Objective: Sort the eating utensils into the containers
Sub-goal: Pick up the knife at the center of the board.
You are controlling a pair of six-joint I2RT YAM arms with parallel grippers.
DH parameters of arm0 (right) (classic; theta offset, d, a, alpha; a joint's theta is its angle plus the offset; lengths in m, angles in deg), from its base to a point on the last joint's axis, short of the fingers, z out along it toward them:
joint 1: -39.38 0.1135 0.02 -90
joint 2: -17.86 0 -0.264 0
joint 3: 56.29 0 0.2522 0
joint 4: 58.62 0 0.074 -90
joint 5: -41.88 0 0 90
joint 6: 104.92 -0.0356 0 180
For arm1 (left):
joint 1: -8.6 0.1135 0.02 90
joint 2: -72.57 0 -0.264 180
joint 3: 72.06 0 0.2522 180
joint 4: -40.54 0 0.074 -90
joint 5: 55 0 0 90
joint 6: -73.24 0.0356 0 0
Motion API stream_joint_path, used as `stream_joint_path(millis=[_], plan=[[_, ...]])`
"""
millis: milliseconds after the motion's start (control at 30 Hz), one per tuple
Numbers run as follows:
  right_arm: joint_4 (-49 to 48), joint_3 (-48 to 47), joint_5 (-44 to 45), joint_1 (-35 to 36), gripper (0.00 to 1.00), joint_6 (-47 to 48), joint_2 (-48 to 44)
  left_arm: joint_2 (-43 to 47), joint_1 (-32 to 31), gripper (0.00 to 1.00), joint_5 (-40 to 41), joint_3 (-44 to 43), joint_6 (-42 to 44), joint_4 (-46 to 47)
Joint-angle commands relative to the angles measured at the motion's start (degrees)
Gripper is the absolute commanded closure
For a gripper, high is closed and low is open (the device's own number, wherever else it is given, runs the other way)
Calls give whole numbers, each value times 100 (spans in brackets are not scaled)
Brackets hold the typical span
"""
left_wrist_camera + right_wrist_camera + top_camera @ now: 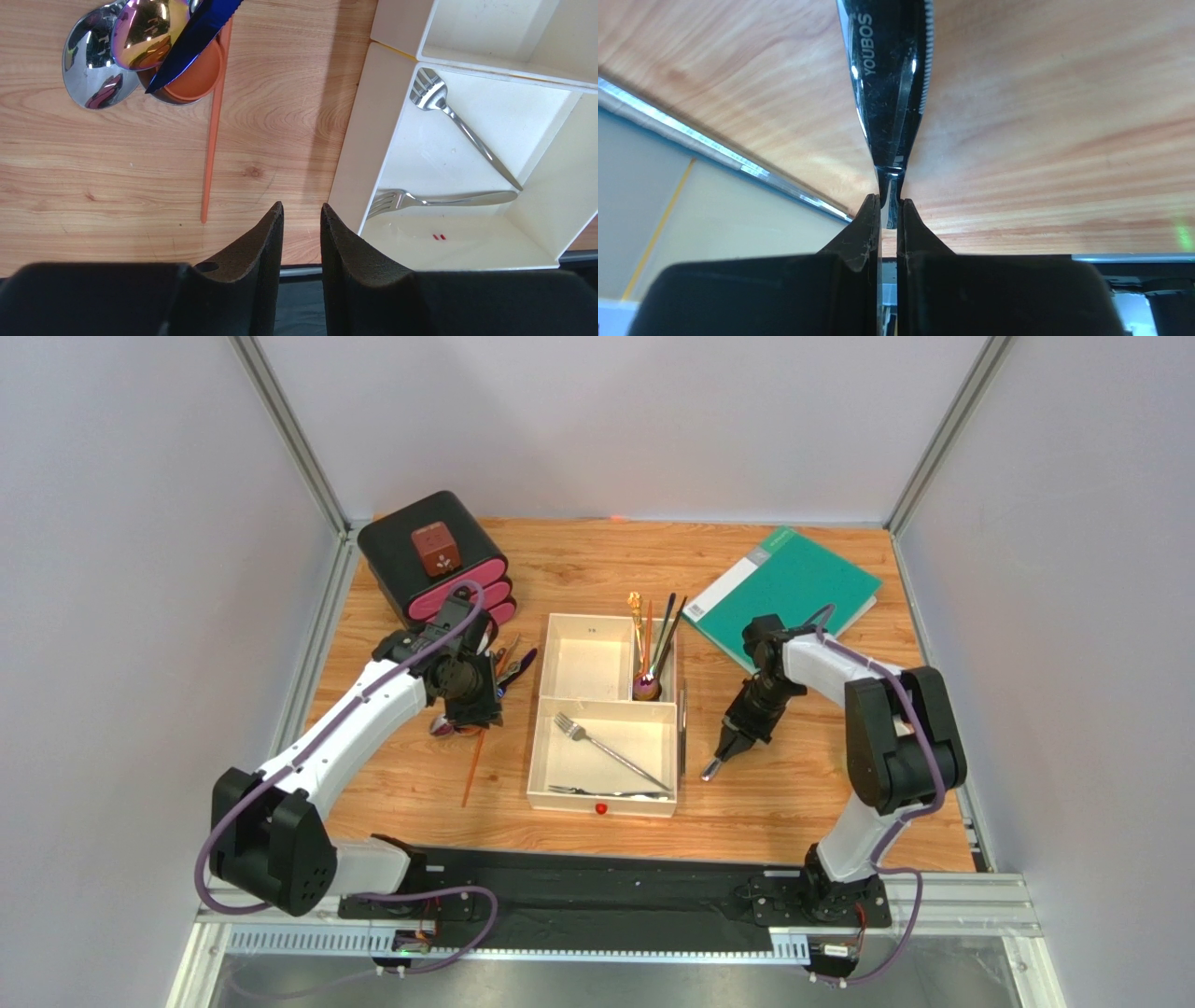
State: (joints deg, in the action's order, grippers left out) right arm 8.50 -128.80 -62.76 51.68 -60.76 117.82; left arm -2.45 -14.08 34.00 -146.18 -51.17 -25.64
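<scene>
My right gripper [891, 203] is shut on the handle end of a black knife [889, 70] with a serrated edge, held just above the wood right of the cream-white tray [537, 742]. In the top view that gripper [728, 746] points down at the table. My left gripper [302, 210] is open with nothing between its fingers. It hovers over bare wood left of the tray wall [365, 133]. Ahead of it lie an orange chopstick [214, 126], a silver spoon [91, 66], an iridescent spoon [144, 31], a blue knife [196, 42] and an orange spoon [193, 73]. Two silver forks [456, 122] lie in the large compartment.
A black box with pink drawers [432, 560] stands at the back left, close behind the left arm. A green book [783, 595] lies at the back right. The tray's right small compartment holds chopsticks and spoons [648, 651]. A red dot [601, 809] marks the tray's front rim.
</scene>
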Motion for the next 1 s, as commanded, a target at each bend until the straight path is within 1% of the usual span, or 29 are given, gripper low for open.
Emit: stream_joint_path(millis=[0, 167, 267, 300, 367, 467, 500, 567, 600, 633, 667, 767, 900, 967], plan=[[306, -365, 189, 1, 100, 286, -627, -100, 35, 68, -41, -72, -13, 127], [675, -830, 84, 27, 100, 593, -917, -232, 35, 68, -120, -143, 14, 162], [1079, -1156, 110, 150, 100, 1164, -970, -258, 35, 68, -147, -152, 31, 189], [1149, -1357, 188, 290, 100, 1514, -1040, -276, 27, 68, -155, -143, 40, 206], [1404, -1613, 312, 448, 100, 1788, -1093, -346, 35, 68, -173, -178, 49, 215], [1826, -2333, 706, 957, 100, 2377, -1023, -451, 35, 69, -217, -231, 66, 233], [2114, -2857, 1064, 1307, 100, 2509, -849, -495, 35, 69, -234, -231, 58, 241], [2336, -3343, 1313, 1730, 100, 2791, -646, -531, 27, 69, -278, -257, 49, 268], [2458, -3702, 1392, 1846, 100, 2870, -558, -548, 26, 69, -313, -266, 49, 285], [2494, -3863, 1445, 1942, 100, 3079, -418, -548, 35, 69, -314, -266, 23, 285], [2477, -3943, 1750, 2144, 100, 3195, -390, -548, 27, 69, -340, -249, 22, 303], [2346, -3970, 2244, 2400, 100, 3617, -363, -540, 26, 69, -349, -231, -4, 312], [2144, -3654, 2210, 2505, 100, 3899, -407, -522, 26, 69, -349, -213, -22, 312], [2100, -3478, 2254, 2750, 100, 4274, -434, -522, 26, 69, -349, -222, -22, 320]])
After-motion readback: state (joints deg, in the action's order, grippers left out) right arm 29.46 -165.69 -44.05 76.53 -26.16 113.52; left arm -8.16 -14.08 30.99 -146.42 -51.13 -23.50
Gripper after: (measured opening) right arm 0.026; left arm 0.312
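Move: The right hand already pinches the knife, low over the board. The narrow compartment with the standing utensils lies about 10 cm ahead and 10 cm to the left of this hand, roughly level in height. The loose fork in the box's near compartment is some 15 cm left and 1 cm back; the teal folder is about 19 cm ahead and 7 cm right. From the left hand, the narrow compartment is some 8 cm ahead, 19 cm right and 10 cm below. Still pinching the knife, the right hand rises some 16 cm, swinging left toward the box and turning counter-clockwise. ##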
